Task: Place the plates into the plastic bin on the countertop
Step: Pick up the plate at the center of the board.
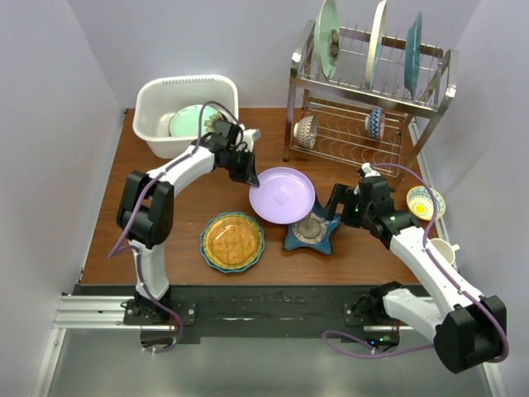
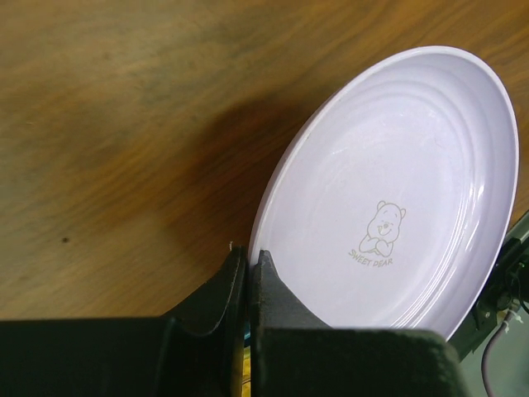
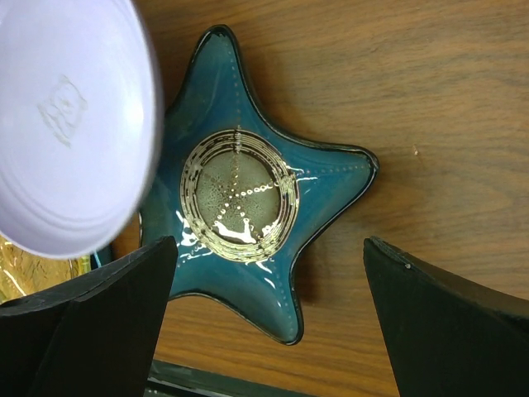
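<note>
My left gripper [image 1: 247, 174] [image 2: 248, 252] is shut on the rim of a lavender plate [image 1: 283, 195] [image 2: 397, 190], which hangs above the countertop [image 1: 182, 198], right of the white plastic bin [image 1: 153, 124]. A pale green plate [image 1: 188, 121] lies inside the bin. A blue star-shaped plate [image 1: 312, 232] [image 3: 248, 207] rests on the wood, partly under the lavender plate [image 3: 74, 124]. My right gripper [image 1: 332, 207] [image 3: 269, 244] hovers open over the star plate's near arm, holding nothing. An amber plate [image 1: 232, 241] with a blue-green rim lies front centre.
A steel wire rack [image 1: 430, 103] stands at the back right with three plates [image 1: 327, 37] upright on top and two small bowls [image 1: 306, 131] below. A patterned bowl [image 1: 425, 202] and a white mug [image 1: 442, 251] sit by the right edge.
</note>
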### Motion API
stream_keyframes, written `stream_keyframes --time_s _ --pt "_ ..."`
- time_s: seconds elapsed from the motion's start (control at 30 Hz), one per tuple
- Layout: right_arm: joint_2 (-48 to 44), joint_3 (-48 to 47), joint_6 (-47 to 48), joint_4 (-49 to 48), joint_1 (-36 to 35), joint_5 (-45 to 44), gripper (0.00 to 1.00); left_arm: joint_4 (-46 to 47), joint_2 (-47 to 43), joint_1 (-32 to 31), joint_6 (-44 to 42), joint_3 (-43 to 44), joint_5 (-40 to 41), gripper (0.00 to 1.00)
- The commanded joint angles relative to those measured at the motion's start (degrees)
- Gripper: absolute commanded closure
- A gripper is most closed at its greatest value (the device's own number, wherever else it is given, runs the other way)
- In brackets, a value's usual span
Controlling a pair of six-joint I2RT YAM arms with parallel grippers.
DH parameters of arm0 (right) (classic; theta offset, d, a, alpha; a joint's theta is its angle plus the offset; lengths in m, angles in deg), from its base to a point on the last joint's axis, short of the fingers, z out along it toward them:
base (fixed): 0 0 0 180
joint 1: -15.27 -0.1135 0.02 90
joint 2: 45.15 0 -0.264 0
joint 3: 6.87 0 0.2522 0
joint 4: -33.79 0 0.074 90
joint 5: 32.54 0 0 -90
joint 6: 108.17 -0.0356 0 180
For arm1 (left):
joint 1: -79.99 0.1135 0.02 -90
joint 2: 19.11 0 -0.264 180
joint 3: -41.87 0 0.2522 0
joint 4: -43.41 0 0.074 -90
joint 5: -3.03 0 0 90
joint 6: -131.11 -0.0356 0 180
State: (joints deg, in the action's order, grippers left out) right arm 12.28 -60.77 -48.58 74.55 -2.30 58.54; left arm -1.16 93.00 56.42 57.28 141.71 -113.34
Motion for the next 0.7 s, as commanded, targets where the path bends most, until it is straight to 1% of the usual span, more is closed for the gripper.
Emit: stream_keyframes --time_s 0.0,0.27,0.47,0.67 --pt "0.58 -0.47 0.27 -2.13 0.25 1.03 0.01 -1.79 -4.18 2.74 -2.27 4.7 -0.26 1.0" --pt "1.02 0.06 0.27 -2.66 0.25 1.29 0.01 -4.0 -4.36 7.13 -3.59 7.87 -0.79 1.0" --pt "1.37 0.15 0.44 -2.66 0.25 1.38 0.01 -4.09 -4.54 11.35 -3.24 8.66 -3.77 1.0" --pt "1.98 0.5 0.36 -3.27 0.16 1.64 0.01 -4.35 -4.45 14.87 -2.63 10.86 -4.65 1.0"
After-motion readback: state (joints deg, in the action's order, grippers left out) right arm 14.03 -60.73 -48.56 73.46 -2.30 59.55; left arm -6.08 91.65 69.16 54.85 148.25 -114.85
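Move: The left hand already holds the lilac plate by its left rim, clear of the board. From this hand the white bin's middle lies about 17 cm ahead and 18 cm left, some 5 cm lower. The pie dish is roughly 15 cm back and 5 cm left, the blue star dish about 11 cm back and 17 cm right, both some 10 cm below. From the idle right hand the bin is about 25 cm ahead and 43 cm left, some 6 cm lower. Leftward and forward in one steady sweep, rising about 4 cm as it goes, the left hand carries the lilac plate some 10 cm across the board towards the bin, away from the star dish. The hand swings about 10 degrees counter-clockwise, and its nearly shut fingers keep pinching the plate's left rim. ##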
